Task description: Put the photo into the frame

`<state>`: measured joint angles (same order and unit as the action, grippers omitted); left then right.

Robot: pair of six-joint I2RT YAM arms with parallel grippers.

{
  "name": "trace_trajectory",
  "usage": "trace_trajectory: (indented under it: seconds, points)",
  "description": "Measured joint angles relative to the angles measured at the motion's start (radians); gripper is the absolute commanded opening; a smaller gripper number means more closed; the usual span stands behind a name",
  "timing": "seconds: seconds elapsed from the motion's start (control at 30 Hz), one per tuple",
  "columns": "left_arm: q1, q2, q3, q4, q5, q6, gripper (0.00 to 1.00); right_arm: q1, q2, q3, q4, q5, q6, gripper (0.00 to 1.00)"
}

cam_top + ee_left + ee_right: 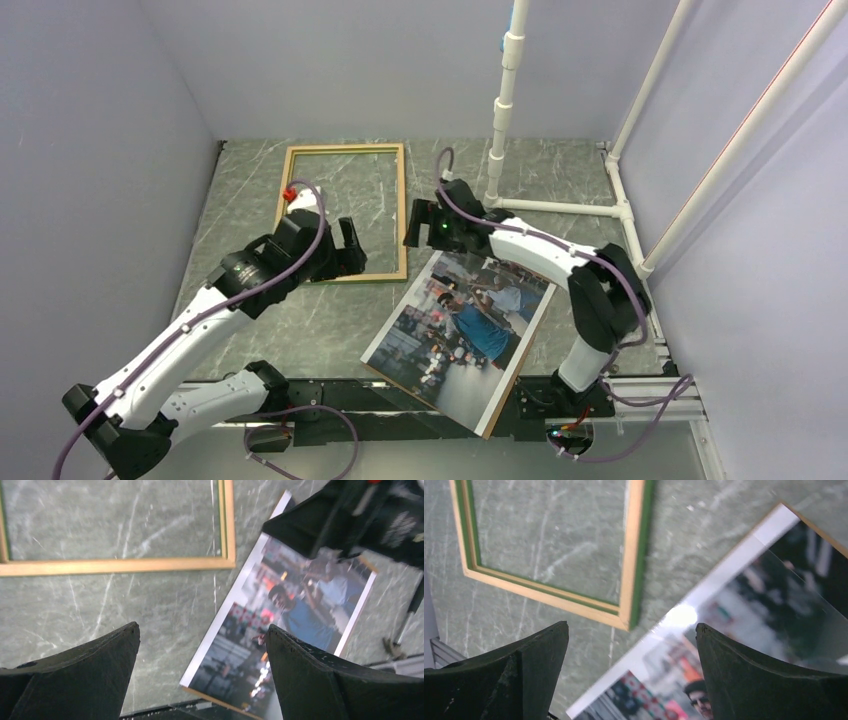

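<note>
The frame (402, 210) lies flat at the back left of the table, light wood face up, with green on its inner and outer edges (629, 570). The photo (460, 325), a street scene with a man in blue, lies face up and skewed to the right of the frame, its near corner over the table's front edge. A thin brown edge (220, 700) shows under it. My left gripper (345, 245) hovers open over the frame's near rail (115, 566). My right gripper (415, 222) hangs open above the photo's far left corner (724, 610), holding nothing.
White plastic pipes (505, 100) stand at the back right, with a pipe running along the table's right side. Grey walls close in the left, back and right. A metal rail (640, 395) runs along the near edge by the arm bases.
</note>
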<state>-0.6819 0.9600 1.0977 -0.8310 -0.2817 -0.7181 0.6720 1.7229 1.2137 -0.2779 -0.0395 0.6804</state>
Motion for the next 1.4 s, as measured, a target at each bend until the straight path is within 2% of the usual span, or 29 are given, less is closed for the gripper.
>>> trace_trajectory:
  seconds: [0.23,0.37,0.77,0.93,1.17,1.4]
  points:
    - [0.0,0.033,-0.186,0.056,0.14,-0.009,0.99,-0.075,-0.15,-0.254,0.002,-0.044,0.0,0.99]
    - [-0.002,0.047,-0.288,0.125,0.216,-0.032,0.99,-0.077,-0.209,-0.366,-0.028,-0.031,0.001,0.99]
    - [-0.016,0.028,-0.61,0.431,0.435,-0.155,0.99,-0.076,-0.443,-0.459,-0.256,0.113,0.008,0.98]
    - [-0.018,0.002,-0.653,0.471,0.45,-0.186,0.99,-0.077,-0.526,-0.531,-0.354,0.115,0.04,0.98]
    - [-0.02,-0.015,-0.704,0.446,0.443,-0.205,0.99,-0.099,-0.599,-0.557,-0.468,0.127,0.072,0.97]
    - [-0.022,-0.02,-0.718,0.467,0.457,-0.214,0.99,-0.208,-0.646,-0.56,-0.528,0.127,0.097,0.95]
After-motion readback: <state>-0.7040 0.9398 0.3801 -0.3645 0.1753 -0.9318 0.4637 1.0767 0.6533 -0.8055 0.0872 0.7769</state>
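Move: The photo's middle lies about 23 cm back and 10 cm right of the right hand, 10 cm below. The frame is 6 cm ahead and 20 cm left; the pipe foot 8 cm ahead, 17 cm right. From the left hand the photo's near-left corner is roughly 14 cm back, 4 cm right, 22 cm below; its middle 7 cm back, 26 cm right; the frame 21 cm ahead, 3 cm left. Left hand drops 20 cm towards the photo's near-left corner; right sweeps rightward and back 25 cm, both open. ##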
